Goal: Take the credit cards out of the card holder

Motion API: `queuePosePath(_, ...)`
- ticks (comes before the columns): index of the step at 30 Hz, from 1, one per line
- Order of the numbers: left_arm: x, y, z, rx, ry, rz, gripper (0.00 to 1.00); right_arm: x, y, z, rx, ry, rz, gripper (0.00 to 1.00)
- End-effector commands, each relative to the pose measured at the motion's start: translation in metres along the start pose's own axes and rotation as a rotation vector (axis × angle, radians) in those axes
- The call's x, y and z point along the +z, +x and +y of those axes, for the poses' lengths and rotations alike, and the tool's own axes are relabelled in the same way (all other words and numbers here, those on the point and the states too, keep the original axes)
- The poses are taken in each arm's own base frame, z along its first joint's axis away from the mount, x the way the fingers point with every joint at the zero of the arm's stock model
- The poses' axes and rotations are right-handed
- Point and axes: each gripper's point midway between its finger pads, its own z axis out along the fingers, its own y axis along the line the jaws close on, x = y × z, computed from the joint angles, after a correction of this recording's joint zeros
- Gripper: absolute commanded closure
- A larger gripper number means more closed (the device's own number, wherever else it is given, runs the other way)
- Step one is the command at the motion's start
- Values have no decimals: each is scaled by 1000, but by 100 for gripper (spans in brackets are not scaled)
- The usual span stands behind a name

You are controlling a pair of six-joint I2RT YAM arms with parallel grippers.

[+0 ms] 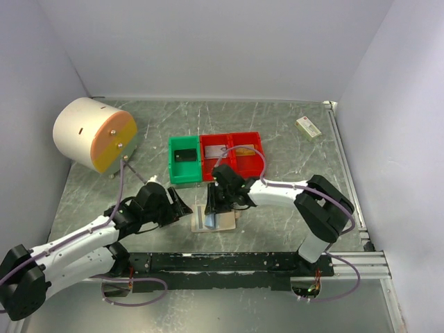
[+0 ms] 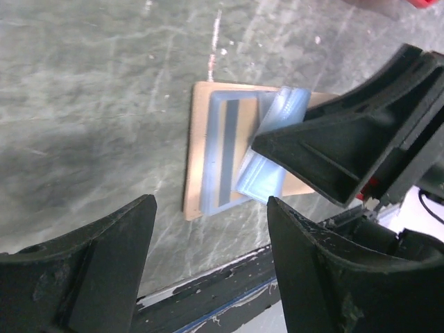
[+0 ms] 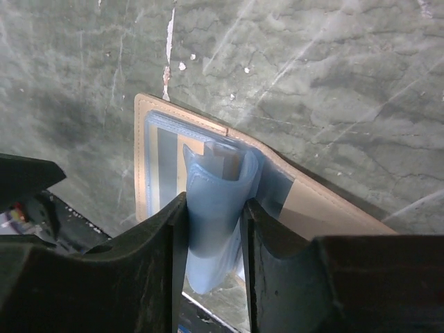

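The tan card holder (image 1: 205, 223) lies open on the table in front of the bins. It also shows in the left wrist view (image 2: 198, 159) and the right wrist view (image 3: 326, 208). My right gripper (image 1: 215, 202) is shut on a curled pale blue inner pocket (image 3: 211, 201) and pinches it above the holder. A tan edge shows inside the curl. A grey band (image 3: 166, 163) shows through the holder's flat pocket; I cannot tell if it is a card. My left gripper (image 1: 179, 205) is open and empty, just left of the holder (image 2: 210, 208). The right gripper's fingers (image 2: 333, 139) show there.
A green bin (image 1: 184, 159) holds a dark card. Two red bins (image 1: 231, 152) hold a silver-grey card and a gold card. A white-and-green box (image 1: 308, 127) lies at the back right. A cream cylinder (image 1: 90, 133) stands at the back left. A black rail (image 1: 229, 262) runs along the near edge.
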Motion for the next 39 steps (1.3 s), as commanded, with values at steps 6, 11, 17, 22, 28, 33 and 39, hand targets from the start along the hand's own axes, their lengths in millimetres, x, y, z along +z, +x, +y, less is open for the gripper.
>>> queuePosePath(6, 12, 29, -65, 131, 328, 118, 24, 0, 26, -22, 106, -106, 95, 68)
queuePosePath(11, 34, 42, -77, 193, 320, 151, 25, 1, 28, -24, 122, -117, 99, 68)
queuePosePath(17, 50, 42, -78, 213, 321, 133, 25, 1, 28, -26, 125, -119, 101, 67)
queuePosePath(22, 52, 40, -80, 204, 315, 117, 25, 1, 30, -27, 131, -124, 104, 67)
queuePosePath(28, 49, 36, -75, 200, 298, 95, 23, 1, 30, -27, 149, -139, 104, 67)
queuePosePath(33, 59, 50, -57, 88, 297, 122, 22, 1, 31, -24, 176, -181, 106, 66)
queuePosePath(39, 64, 53, -48, 95, 264, 131, 21, -3, 32, -23, 209, -239, 97, 63)
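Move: The card holder lies open, its exposed left pocket about 8 cm to the left hand's right, 2 cm back and 5 cm below; the blue flap, already pinched upright by the right gripper, is some 12 cm right, 1 cm back and 4 cm below. The green bin stands roughly 24 cm ahead of the left hand, straight out, about 4 cm below. From the right hand that pocket is about 4 cm left, 1 cm back and 1 cm below. The open left gripper sweeps about 10 cm right to the exposed pocket; the right, tilting, keeps the flap pinched. ##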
